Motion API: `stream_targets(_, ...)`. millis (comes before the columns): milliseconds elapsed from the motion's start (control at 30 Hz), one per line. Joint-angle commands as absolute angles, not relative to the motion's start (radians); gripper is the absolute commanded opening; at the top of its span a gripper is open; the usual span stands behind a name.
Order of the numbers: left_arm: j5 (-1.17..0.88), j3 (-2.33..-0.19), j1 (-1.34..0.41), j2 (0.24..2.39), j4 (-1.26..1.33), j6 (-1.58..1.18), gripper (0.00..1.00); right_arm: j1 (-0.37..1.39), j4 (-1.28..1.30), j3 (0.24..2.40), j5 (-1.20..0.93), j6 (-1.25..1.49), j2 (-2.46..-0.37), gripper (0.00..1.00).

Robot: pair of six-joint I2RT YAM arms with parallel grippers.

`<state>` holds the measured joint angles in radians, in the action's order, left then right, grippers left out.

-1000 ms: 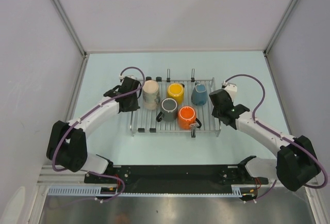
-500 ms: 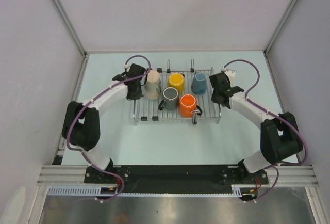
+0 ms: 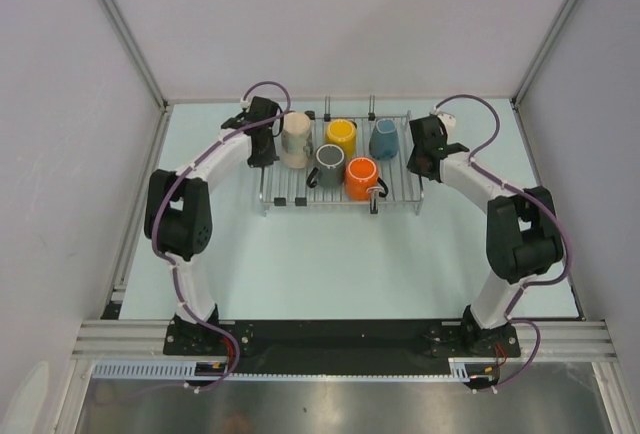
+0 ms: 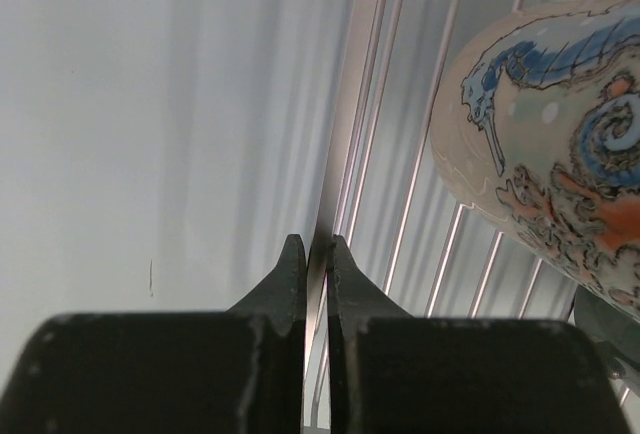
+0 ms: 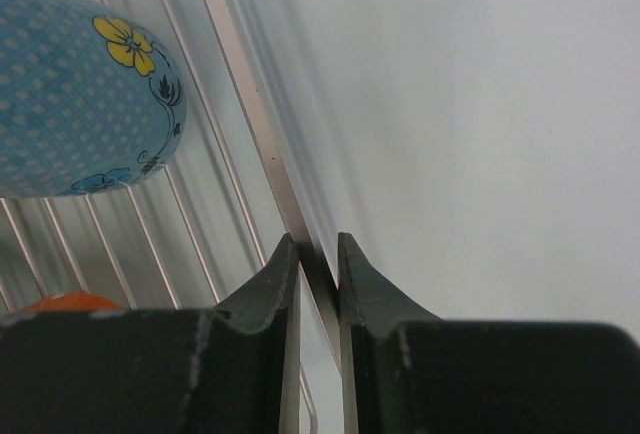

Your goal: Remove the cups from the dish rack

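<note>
The silver wire dish rack [image 3: 300,201] lies on the pale table with five cups on it: cream [image 3: 295,141], yellow [image 3: 341,135], light blue [image 3: 384,138], dark grey [image 3: 329,164] and orange [image 3: 361,176]. My left gripper [image 3: 264,144] is shut on the rack's left rim bar [image 4: 345,134], the bar running between its fingertips [image 4: 311,244], with the painted cream cup [image 4: 560,154] just to the right. On the other side my right gripper [image 3: 418,149] is shut on the right rim bar [image 5: 240,74], seen between the tips [image 5: 312,242]. The blue flowered cup [image 5: 80,104] lies to its left.
Grey walls close in the table at the back and both sides. Upright prongs [image 3: 326,114] stand at the rack's far edge. Both arms stretch far forward from their bases [image 3: 200,334] at the near edge.
Both arms have reached further away from their bases, carrying the rack and all its cups toward the back wall. The grips on the two rims have held.
</note>
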<state>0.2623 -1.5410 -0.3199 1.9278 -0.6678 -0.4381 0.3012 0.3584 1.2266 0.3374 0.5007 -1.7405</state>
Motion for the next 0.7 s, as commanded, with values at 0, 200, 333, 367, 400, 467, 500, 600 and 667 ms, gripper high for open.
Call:
stream_targets(0, 0.181, -1.589, -0.308, 2.02, -0.634, -0.531, 0.0, 0.281, 0.339, 1.218, 0.284, 0.643, -1.862, 0.0)
stream_targets(200, 0.173, -1.67, -0.301, 2.072, -0.629, -0.525, 0.0, 0.255, 0.336, 1.282, 0.265, 0.644, -1.937, 0.0)
stream_targets(333, 0.178, -1.671, -0.293, 2.091, -0.609, -0.54, 0.01, 0.249, 0.33, 1.299, 0.275, 0.635, -1.957, 0.0)
stream_targets(367, 0.178, -1.671, -0.291, 2.095, -0.606, -0.54, 0.01, 0.247, 0.331, 1.304, 0.27, 0.635, -1.966, 0.0)
stream_targets(400, 0.167, -1.672, -0.288, 2.1, -0.601, -0.545, 0.0, 0.247, 0.331, 1.313, 0.267, 0.634, -1.973, 0.0)
stream_targets(467, 0.155, -1.677, -0.285, 2.115, -0.598, -0.546, 0.01, 0.245, 0.334, 1.324, 0.268, 0.632, -1.983, 0.0)
stream_targets(500, 0.153, -1.678, -0.285, 2.117, -0.598, -0.548, 0.01, 0.245, 0.336, 1.333, 0.267, 0.63, -1.991, 0.0)
stream_targets(600, 0.159, -1.677, -0.285, 2.123, -0.595, -0.542, 0.0, 0.244, 0.336, 1.335, 0.27, 0.626, -1.997, 0.0)
stream_targets(667, 0.163, -1.677, -0.284, 2.123, -0.595, -0.541, 0.0, 0.244, 0.336, 1.331, 0.272, 0.623, -1.999, 0.0)
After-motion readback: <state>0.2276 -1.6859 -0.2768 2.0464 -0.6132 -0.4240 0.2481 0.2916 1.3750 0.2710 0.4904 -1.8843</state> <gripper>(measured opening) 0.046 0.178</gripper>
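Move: I hold the dish rack's left side rail in my left hand and its right side rail in my right. The far edge of the table, where I'm taking the rack, is roughly 24 cm ahead of each hand and some 9 cm lower. The tall patterned cup stands about 8 cm right of my left hand and 4 cm farther out. The blue cup is some 7 cm left of my right hand and 7 cm ahead; the orange mug lies 12 cm left of that hand and 4 cm back. With both grippers still clamped on the side rails, I keep sliding the rack straight forward over the table towards its far edge, both hands together and level, about 5 cm, easing off as they go. My fingertips tilt up and forward only slightly, under 5 degrees, and neither grip loosens. ##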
